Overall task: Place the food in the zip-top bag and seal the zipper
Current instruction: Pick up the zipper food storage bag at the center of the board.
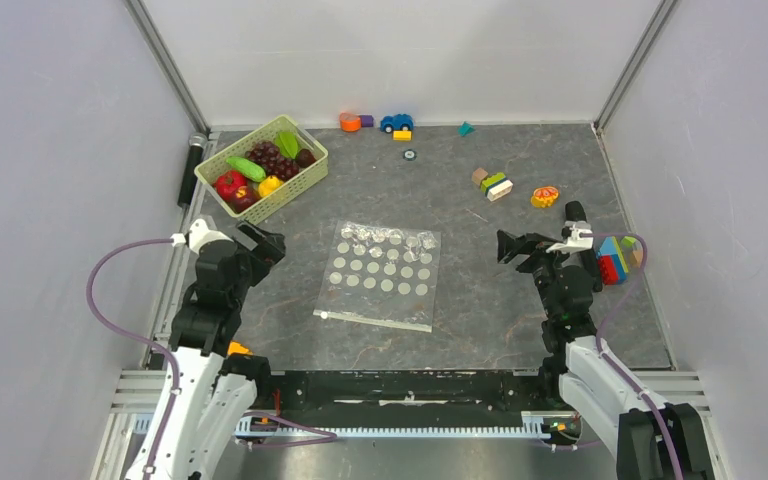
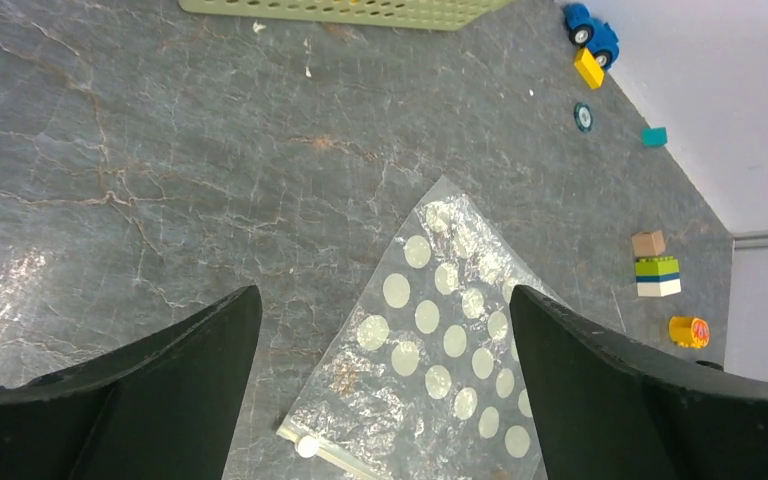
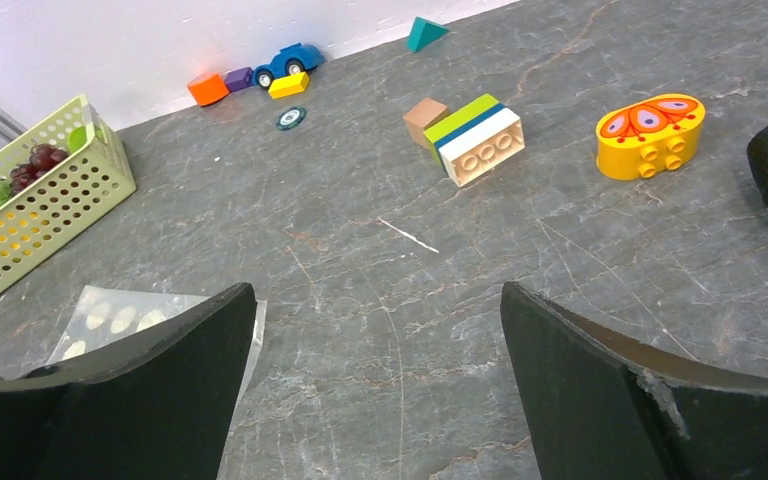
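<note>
The dotted clear zip-top bag point(image 1: 383, 273) lies flat mid-table, its zipper point(image 1: 375, 321) along the near edge with the white slider tab point(image 1: 324, 315) at the left end. It also shows in the left wrist view point(image 2: 440, 345), slider point(image 2: 307, 446). The food point(image 1: 260, 170) sits in the pale green basket point(image 1: 300, 180) at the back left: purple grapes, green cucumber, leaf, red, yellow and brown pieces. My left gripper point(image 1: 266, 241) is open and empty, left of the bag. My right gripper point(image 1: 510, 246) is open and empty, right of the bag point(image 3: 110, 318).
Toy blocks lie at the back and right: an orange block point(image 1: 349, 122), a blue car point(image 1: 396, 122), a green-white block stack point(image 1: 496, 185), a yellow block point(image 1: 545, 197), a coloured block pile point(image 1: 615, 259) beside the right arm. Walls enclose the table.
</note>
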Action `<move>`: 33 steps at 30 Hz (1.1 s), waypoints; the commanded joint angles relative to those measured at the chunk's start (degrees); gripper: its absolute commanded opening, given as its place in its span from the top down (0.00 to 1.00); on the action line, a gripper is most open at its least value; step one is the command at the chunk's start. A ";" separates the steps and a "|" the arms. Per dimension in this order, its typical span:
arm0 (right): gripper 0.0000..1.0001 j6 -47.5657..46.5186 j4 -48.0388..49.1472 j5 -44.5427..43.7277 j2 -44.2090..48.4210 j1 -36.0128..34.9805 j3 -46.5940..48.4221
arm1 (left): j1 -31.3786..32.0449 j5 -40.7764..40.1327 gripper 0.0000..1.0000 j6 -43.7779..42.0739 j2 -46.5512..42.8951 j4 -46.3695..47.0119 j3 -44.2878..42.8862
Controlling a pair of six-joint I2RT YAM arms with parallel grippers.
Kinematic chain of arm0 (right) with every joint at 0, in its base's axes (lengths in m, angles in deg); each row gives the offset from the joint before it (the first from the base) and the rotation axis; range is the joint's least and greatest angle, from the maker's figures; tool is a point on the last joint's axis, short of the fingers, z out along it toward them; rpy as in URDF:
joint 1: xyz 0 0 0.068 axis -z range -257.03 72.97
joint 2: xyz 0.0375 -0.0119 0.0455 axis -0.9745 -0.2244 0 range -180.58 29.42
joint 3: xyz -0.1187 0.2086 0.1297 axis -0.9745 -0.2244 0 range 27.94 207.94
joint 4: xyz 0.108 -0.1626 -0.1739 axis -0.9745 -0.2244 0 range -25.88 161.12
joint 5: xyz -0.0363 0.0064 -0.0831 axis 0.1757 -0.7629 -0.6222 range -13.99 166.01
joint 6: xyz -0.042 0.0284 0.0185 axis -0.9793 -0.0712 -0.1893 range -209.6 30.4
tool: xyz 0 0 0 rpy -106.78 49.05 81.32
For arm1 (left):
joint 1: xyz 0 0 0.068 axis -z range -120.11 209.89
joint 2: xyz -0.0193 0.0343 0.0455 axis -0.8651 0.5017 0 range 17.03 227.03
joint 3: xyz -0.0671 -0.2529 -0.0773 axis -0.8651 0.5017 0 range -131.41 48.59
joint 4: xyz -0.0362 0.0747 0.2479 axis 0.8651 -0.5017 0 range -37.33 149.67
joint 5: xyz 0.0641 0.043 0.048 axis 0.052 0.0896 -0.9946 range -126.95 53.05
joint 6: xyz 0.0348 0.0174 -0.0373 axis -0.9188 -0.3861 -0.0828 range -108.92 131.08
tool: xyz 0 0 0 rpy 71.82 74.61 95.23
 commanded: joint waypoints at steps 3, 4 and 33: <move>0.02 -0.61 6.90 5.09 -0.50 0.17 -1.52 | -0.28 3.16 0.00 0.60 2.59 1.29 -0.09; 0.02 -1.63 8.32 8.33 -0.97 0.20 -1.94 | -0.27 3.66 0.00 0.69 3.06 1.52 0.28; 0.01 -54.48 -39.37 9.67 -42.24 -53.75 38.03 | -0.28 10.31 0.00 -0.38 11.89 2.99 2.95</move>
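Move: The zip-top bag lies flat, its middle some 30 cm left of the right hand, 6 cm back and 16 cm below. The bag's zipper strip, on its near edge, is about 31 cm left and 15 cm back; the brick stack stands 12 cm ahead, 7 cm left. From the left hand the bag's middle is about 22 cm right, level ahead, 19 cm down, and the basket about 22 cm straight ahead. Swing the open right gripper about 27 cm left, then draw it back some 15 cm and down 11 cm, turning counter-clockwise until its fingers point left and slope down over the zipper strip. Meanwhile sink the open left gripper about 6 cm, easing a little right and tipping its fingers down towards the bag; touch nothing yet. ##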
